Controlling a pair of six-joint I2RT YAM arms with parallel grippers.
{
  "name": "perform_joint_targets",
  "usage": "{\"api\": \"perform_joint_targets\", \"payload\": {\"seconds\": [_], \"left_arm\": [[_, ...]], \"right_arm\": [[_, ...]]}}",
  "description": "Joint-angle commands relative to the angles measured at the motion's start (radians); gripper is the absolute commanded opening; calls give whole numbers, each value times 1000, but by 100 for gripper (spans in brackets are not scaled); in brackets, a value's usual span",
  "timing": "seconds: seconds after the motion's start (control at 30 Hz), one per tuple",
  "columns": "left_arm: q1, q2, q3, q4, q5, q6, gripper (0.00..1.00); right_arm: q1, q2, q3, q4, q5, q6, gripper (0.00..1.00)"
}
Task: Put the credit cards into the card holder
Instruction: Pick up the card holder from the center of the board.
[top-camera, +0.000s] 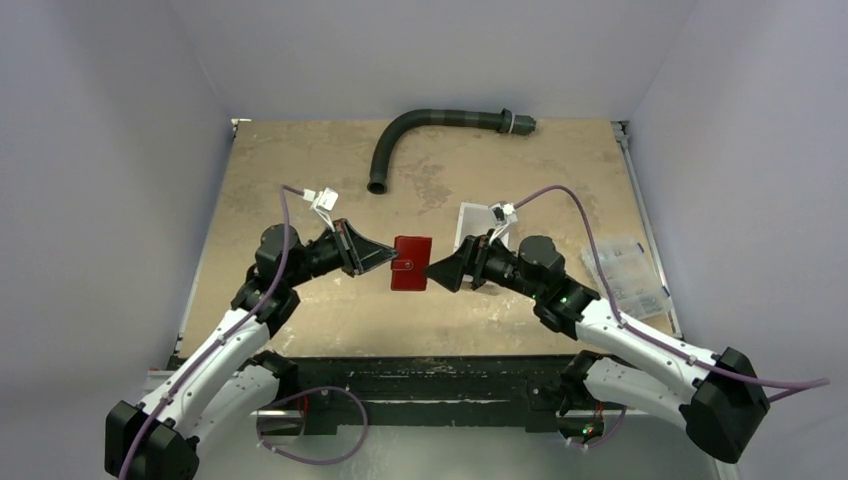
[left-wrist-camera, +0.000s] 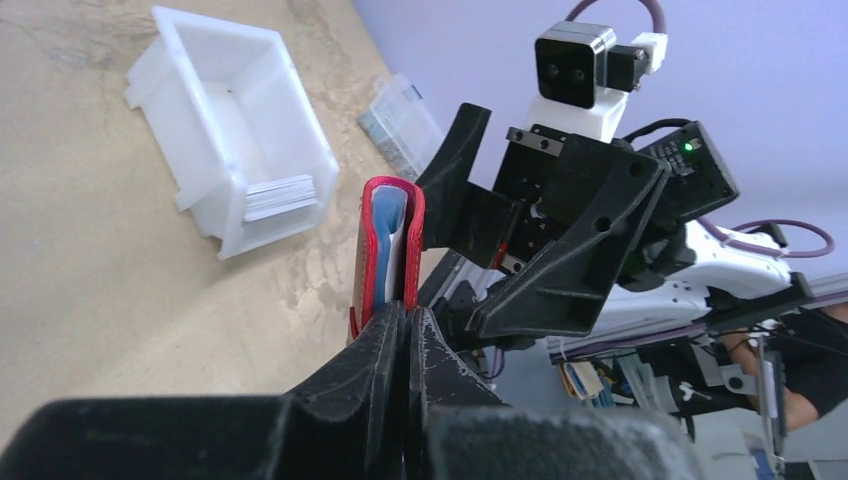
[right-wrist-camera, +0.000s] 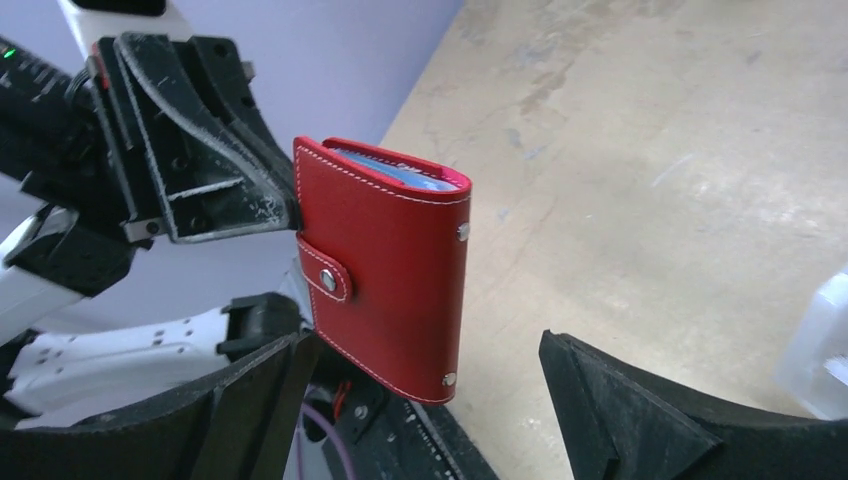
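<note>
The card holder (top-camera: 411, 263) is a dark-red wallet, folded shut with its snap tab fastened, held up off the table. My left gripper (top-camera: 389, 261) is shut on its open edge (left-wrist-camera: 408, 312), and blue and white inserts show between the covers (left-wrist-camera: 388, 225). My right gripper (top-camera: 433, 272) faces the wallet's other side with its jaws wide open, and the wallet (right-wrist-camera: 390, 270) stands just ahead of its fingertips (right-wrist-camera: 430, 400), touching neither. A stack of pale credit cards (left-wrist-camera: 281, 197) lies in a white bin (left-wrist-camera: 200, 70).
The white bin (top-camera: 470, 222) sits behind my right wrist, partly hidden by it. A clear compartmented box (top-camera: 625, 275) lies at the table's right edge. A dark corrugated hose (top-camera: 420, 128) curves along the back. The table's top lies well below the wallet.
</note>
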Motion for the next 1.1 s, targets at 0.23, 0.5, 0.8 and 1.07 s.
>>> {"api": "perform_joint_targets", "payload": {"seconds": [0.23, 0.5, 0.8, 1.07], "left_arm": [[-7, 44, 84, 167, 113, -106, 0], [-7, 56, 100, 156, 126, -97, 0], [-7, 63, 233, -238, -27, 81, 25], [-46, 60, 386, -599, -361, 234, 89]], "right_arm": [[-57, 111, 0, 483, -301, 180, 70], [-65, 81, -24, 626, -353, 244, 49], [-67, 45, 16, 415, -257, 177, 0], [-34, 106, 83, 155, -15, 186, 0]]}}
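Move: The card holder is already off the table, pinched by the left fingers at its left edge. Its middle lies about 4 cm right and 1 cm back of the left hand. From the open right gripper it is roughly 6 cm left, level fore and aft, and 3 cm above. Counted from the right hand, the white tray is about 9 cm right, 11 cm ahead and 16 cm below. The card holder is lifted another 4–5 cm by the left hand, while the right hand rises about 7 cm and edges left and back, rolling some 20 degrees with its left side up, and shuts its fingers on the holder's right edge. The left fingers then open wide and let go, and that hand draws off forward and left about 4 cm as the right hand eases forward and down with the holder. ##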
